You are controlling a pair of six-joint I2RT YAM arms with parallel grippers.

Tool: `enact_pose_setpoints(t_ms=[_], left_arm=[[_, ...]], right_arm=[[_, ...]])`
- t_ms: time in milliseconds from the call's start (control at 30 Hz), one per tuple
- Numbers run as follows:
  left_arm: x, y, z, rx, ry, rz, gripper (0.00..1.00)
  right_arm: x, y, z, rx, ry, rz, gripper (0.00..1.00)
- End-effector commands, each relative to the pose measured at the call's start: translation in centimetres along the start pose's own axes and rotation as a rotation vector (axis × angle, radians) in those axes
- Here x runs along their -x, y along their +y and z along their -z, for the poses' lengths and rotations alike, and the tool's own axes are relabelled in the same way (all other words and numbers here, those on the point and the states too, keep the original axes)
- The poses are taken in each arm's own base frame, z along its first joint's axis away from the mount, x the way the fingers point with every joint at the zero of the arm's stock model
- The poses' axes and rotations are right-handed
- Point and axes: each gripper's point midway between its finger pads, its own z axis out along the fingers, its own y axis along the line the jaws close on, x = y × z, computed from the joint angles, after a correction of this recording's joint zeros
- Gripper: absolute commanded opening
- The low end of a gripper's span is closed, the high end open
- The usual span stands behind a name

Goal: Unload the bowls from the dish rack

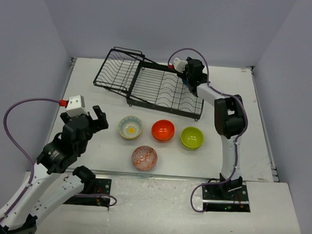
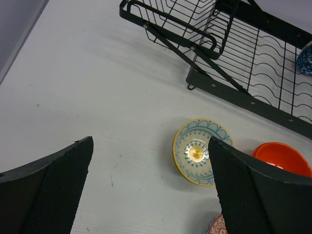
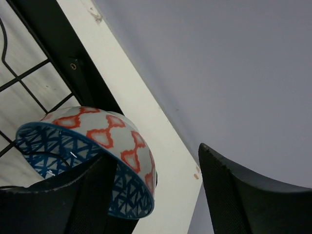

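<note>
The black wire dish rack [image 1: 164,109] stands at the back of the table. My right gripper [image 1: 185,78] is at its far right corner. In the right wrist view a blue patterned bowl [image 3: 102,134] with red diamonds outside stands tilted on the rack [image 3: 58,48]. The right gripper [image 3: 153,156] straddles its rim: one finger inside, the other apart outside, open. On the table lie a cream floral bowl [image 1: 130,127], an orange-red bowl [image 1: 163,130], a lime green bowl [image 1: 192,138] and a pinkish patterned bowl [image 1: 144,158]. My left gripper [image 1: 96,118] hangs open and empty left of them.
In the left wrist view the open left gripper [image 2: 150,141] hovers over bare table beside the cream bowl [image 2: 195,151], with the rack [image 2: 229,93] behind it. Grey walls close in the table on three sides. The table's right back edge runs just past the blue bowl.
</note>
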Motion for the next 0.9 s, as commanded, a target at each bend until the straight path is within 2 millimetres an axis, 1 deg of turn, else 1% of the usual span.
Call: enact_pose_setpoints(t_ms=[0,33,100,233,267,300,333,367,467,500,533,600,667,767,800,833,867], left_arm=[[0.7,-0.3,-0.1,-0.015,-0.029,0.003,1.00],[0.7,-0.3,-0.1,-0.017,-0.029,0.002,1.00],[0.8,-0.4,-0.1,-0.021,-0.030,0.002,1.00],[0.8,-0.4,-0.1,-0.022,-0.032,0.001,1.00],[0.8,-0.4,-0.1,-0.022,-0.032,0.003,1.00],[0.8,-0.4,-0.1,-0.024,-0.032,0.001,1.00],[0.8,-0.4,-0.1,-0.024,-0.033,0.002,1.00],[0.8,-0.4,-0.1,-0.024,-0.032,0.001,1.00],[0.7,-0.5,-0.1,-0.029,-0.029,0.001,1.00],[0.7,-0.5,-0.1,-0.029,-0.029,0.001,1.00],[0.7,-0.6,-0.1,-0.030,-0.030,0.000,1.00],[0.7,-0.6,-0.1,-0.032,-0.029,0.000,1.00],[0.7,-0.6,-0.2,-0.031,-0.029,-0.001,1.00],[0.7,-0.6,-0.1,-0.034,-0.031,0.001,1.00],[0.8,-0.6,-0.1,-0.033,-0.033,0.002,1.00],[0.8,-0.6,-0.1,-0.033,-0.034,0.003,1.00],[0.8,-0.6,-0.1,-0.033,-0.034,0.003,1.00]], right_arm=[[1.2,-2.8,-0.8,-0.110,-0.025,0.006,0.66],[1.1,-2.7,-1.0,-0.109,-0.024,0.007,0.63],[0.5,-1.6,-1.5,-0.093,-0.008,0.013,0.61],[0.1,-0.7,-1.8,-0.079,0.000,0.010,0.50],[0.0,-0.7,-1.8,-0.081,0.001,0.008,0.44],[0.0,-0.7,-1.8,-0.088,-0.002,0.004,0.40],[-0.1,-0.8,-1.7,-0.093,0.004,0.004,0.37],[0.0,-1.1,-1.6,-0.102,0.004,0.001,0.31],[0.3,-1.6,-0.8,-0.111,-0.010,-0.007,0.23],[0.6,-2.0,-0.6,-0.130,-0.030,-0.016,0.22],[0.6,-2.1,-0.2,-0.131,-0.036,-0.014,0.21],[0.8,-2.5,0.2,-0.150,-0.051,-0.014,0.17],[0.8,-2.7,0.5,-0.157,-0.052,-0.001,0.16],[0.9,-3.2,0.9,-0.177,-0.058,0.008,0.08],[0.9,-3.3,1.0,-0.181,-0.058,0.012,0.00],[1.0,-3.3,1.1,-0.187,-0.059,0.013,0.00],[1.2,-3.8,1.3,-0.205,-0.065,0.012,0.00]])
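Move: The blue bowl still leaning in the dish rack has its middle about 6 cm below my right hand, some 2 cm to the left and 1 cm ahead; its upper rim reaches closer to my fingers. The rack's main part centres about 14 cm left and 8 cm back. The green bowls sit on the table some 29 cm back and 3 cm left. From my left hand, the blue bowl is roughly 40 cm ahead, 48 cm right and 17 cm lower. I sink my right hand about 3 cm over the blue bowl's upper rim, easing 1 cm forward, while my half-closing fingers straddle it. Then I shut them to pinch the rim, one finger on either side of the wall, and draw back and up about 1 cm each, drifting slightly left as the fingertips tilt up a little. ##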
